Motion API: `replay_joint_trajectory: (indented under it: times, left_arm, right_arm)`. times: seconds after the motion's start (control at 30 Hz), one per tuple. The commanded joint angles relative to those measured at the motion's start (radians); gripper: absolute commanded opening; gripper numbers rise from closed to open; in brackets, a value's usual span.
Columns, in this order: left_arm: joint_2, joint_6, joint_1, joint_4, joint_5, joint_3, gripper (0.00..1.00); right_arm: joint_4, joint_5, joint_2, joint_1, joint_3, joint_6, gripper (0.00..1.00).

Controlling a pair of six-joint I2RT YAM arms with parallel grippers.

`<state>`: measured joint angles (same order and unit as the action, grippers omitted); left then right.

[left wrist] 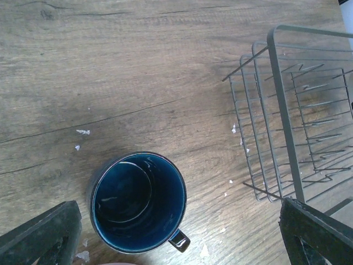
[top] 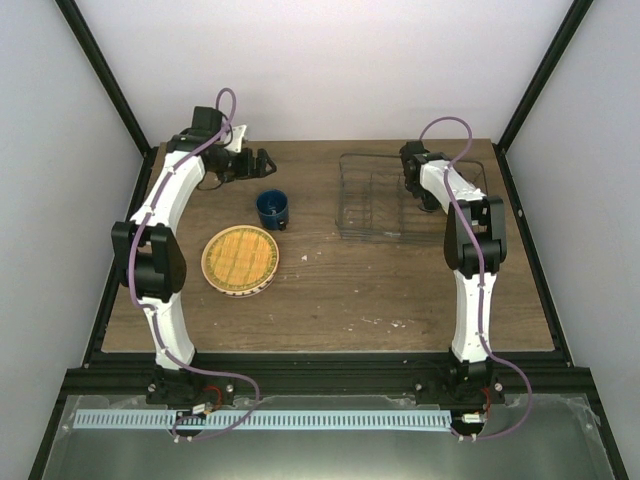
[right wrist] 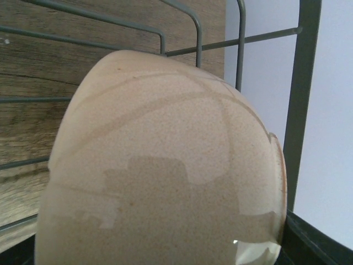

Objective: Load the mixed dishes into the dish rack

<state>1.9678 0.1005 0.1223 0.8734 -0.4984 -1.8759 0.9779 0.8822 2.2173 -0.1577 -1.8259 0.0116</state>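
The dark blue mug [top: 272,208] stands upright on the table, its handle toward the near side in the left wrist view [left wrist: 138,201]. My left gripper [top: 252,160] hovers just behind and above it, jaws wide open and empty [left wrist: 179,245], with the fingers well higher than the mug's rim. The yellow-orange grid plate [top: 240,258] lies flat in front of the mug, a pale rim showing under it. My right gripper [top: 415,185] is inside the wire dish rack [top: 385,195], shut on the small cream bowl [right wrist: 165,165], which fills its view, tilted on edge against the rack wires [right wrist: 242,44].
The rack's near corner [left wrist: 287,110] lies a short way right of the mug. Small white crumbs [left wrist: 83,132] dot the wooden table [top: 350,290]. Black frame posts and white walls enclose the table.
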Motion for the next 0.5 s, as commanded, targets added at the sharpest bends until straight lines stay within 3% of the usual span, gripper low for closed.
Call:
replay_joint_trajectory:
  times: [0.0, 0.1, 0.2, 0.47]
  left_arm:
    - [0.021, -0.004, -0.006, -0.007, -0.029, -0.028, 1.0]
    - [0.024, -0.005, -0.006, -0.007, -0.034, -0.028, 1.0]
    - [0.028, -0.002, -0.006, -0.007, -0.034, -0.031, 1.0]
    - [0.04, 0.0, -0.006, -0.002, -0.034, -0.041, 1.0]
  right_arm:
    - [-0.04, 0.118, 0.016, 0.027, -0.03, 0.005, 0.59]
    - [-0.041, 0.116, 0.021, 0.027, -0.027, 0.005, 0.75]
    - [-0.043, 0.1, 0.015, 0.027, -0.02, 0.006, 0.98]
    - [-0.044, 0.018, 0.0, 0.022, -0.012, 0.009, 1.0]
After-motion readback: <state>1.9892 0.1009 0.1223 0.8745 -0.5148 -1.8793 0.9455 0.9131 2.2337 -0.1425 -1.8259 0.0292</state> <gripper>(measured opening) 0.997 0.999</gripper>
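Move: The bowl is still in the right fingers, its middle roughly 2 cm ahead, 2 cm right and 3 cm below the hand point, inside the dish rack. The rack's middle lies about 12 cm to this hand's left, level fore and aft, 4 cm down. The open left hand hovers over the mug, which lies about 3 cm back, 3 cm right and 16 cm below it; from that hand the rack's middle is some 46 cm right, level, 15 cm down. Rightward by about 1 cm goes the right hand with the bowl inside the rack, staying at nearly the same height. Its fingers meanwhile spread from their grip to fully open, letting go of the bowl, and the hand then stays there around it. The left hand sinks barely 1 cm towards the mug, fingers still wide open. ##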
